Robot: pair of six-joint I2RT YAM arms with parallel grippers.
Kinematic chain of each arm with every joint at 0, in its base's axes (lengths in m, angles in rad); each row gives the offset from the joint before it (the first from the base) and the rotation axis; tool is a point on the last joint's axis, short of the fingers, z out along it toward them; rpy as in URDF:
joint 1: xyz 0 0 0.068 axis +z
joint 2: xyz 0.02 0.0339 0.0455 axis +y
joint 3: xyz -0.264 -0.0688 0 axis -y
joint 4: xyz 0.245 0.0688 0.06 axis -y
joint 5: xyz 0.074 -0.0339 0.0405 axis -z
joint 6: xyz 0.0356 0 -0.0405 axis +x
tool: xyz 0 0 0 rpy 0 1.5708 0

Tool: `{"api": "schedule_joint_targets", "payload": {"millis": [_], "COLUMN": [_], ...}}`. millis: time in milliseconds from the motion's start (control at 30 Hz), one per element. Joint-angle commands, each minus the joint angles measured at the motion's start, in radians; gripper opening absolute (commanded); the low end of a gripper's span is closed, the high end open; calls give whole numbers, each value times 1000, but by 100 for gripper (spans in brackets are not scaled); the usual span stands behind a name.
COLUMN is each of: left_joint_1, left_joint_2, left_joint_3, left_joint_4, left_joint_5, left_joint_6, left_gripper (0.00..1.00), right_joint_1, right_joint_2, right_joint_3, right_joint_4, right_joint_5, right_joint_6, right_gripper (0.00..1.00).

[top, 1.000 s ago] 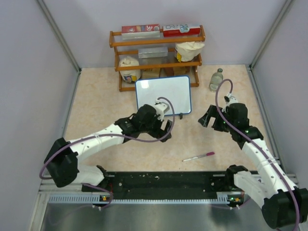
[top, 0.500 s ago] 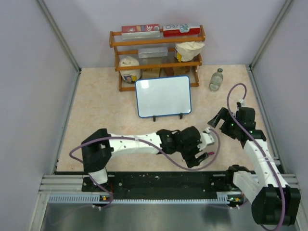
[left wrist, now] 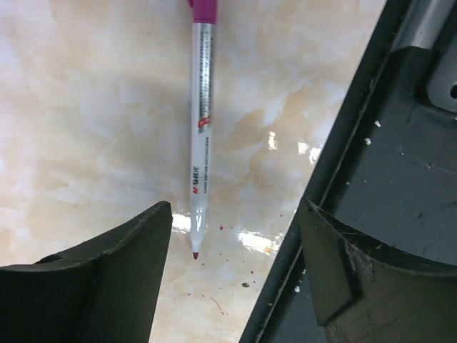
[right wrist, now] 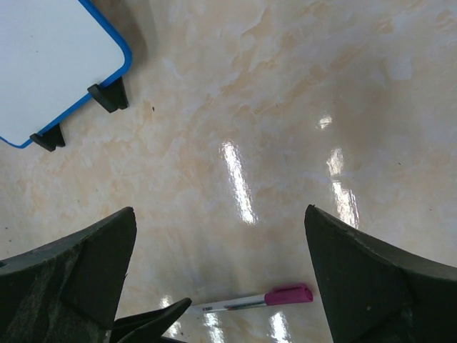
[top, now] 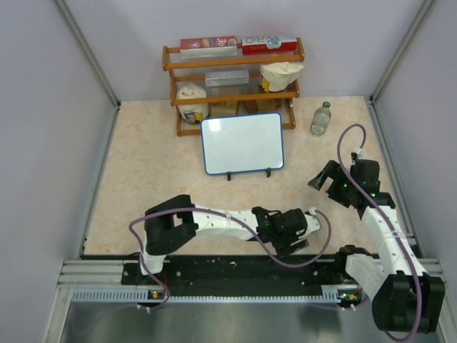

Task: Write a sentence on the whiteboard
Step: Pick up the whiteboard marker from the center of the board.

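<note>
The whiteboard (top: 243, 143) stands upright on its two black feet at the back middle; its blue-framed corner (right wrist: 57, 64) also shows in the right wrist view. Its face is blank, and no sentence shows on it. A white marker (left wrist: 201, 143) with a magenta cap lies flat on the table, tip toward the left. My left gripper (left wrist: 238, 207) hangs open over its tip end, the marker closer to the left finger and touching neither. In the top view that left gripper (top: 296, 232) covers the marker. My right gripper (top: 325, 179) hovers open at the right, and the marker (right wrist: 257, 300) lies below it.
A wooden rack (top: 232, 78) with boxes and bags stands behind the board, and a small bottle (top: 321, 118) is to its right. The black base rail (left wrist: 400, 179) runs close beside the marker along the near edge. Grey walls close in both sides.
My left arm swung from in front of the whiteboard down to the marker near the front rail, and its jaws narrowed. The right arm drew back to the right, still open.
</note>
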Motion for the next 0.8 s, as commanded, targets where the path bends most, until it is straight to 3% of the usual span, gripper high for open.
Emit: {"api": "schedule_joint_targets", "payload": {"millis": [0, 100, 267, 467, 567, 700, 767], "left_joint_1": [3, 23, 58, 66, 66, 66, 66], "left_joint_2": [-19, -1, 36, 86, 99, 73, 54], "left_joint_3": [8, 11, 16, 17, 2, -45, -78], "left_joint_4": [47, 60, 66, 72, 75, 84, 90], "left_joint_5": [-66, -13, 66, 69, 51, 5, -14], "left_joint_6": [10, -1, -25, -34, -38, -33, -31], "left_gripper": [76, 74, 59, 49, 36, 3, 0], "right_joint_1": [-13, -13, -13, -13, -13, -14, -14], "right_joint_2": [-21, -24, -27, -42, -50, -57, -57], "right_joint_3": [-6, -6, -15, -41, -44, -38, -33], "right_joint_4": [16, 16, 17, 25, 23, 23, 23], "right_joint_5": [-19, -19, -23, -25, -17, -12, -16], "right_joint_6": [-19, -27, -33, -29, -22, -16, -15], "right_gripper": [99, 99, 99, 99, 99, 99, 99]}}
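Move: The marker lies almost under the left gripper: its middle is about 3 cm ahead of that hand, 5 cm to the right and 1 cm down, cap end to the right, tip end between the open fingers. The table's near edge runs some 3 cm behind the hand; the whiteboard stands roughly 29 cm ahead and 10 cm to the left. From the right gripper, the marker lies about 13 cm back, 9 cm left and 9 cm below. Bring the left gripper forward about 3 cm, easing a little to the right and some 1 cm down, until the fingers straddle the marker's white barrel near its tip end. Shut them from about three-quarters open as you go, and pinch the barrel a few centimetres from the tip, with the wrist turning only about 5 degrees. ##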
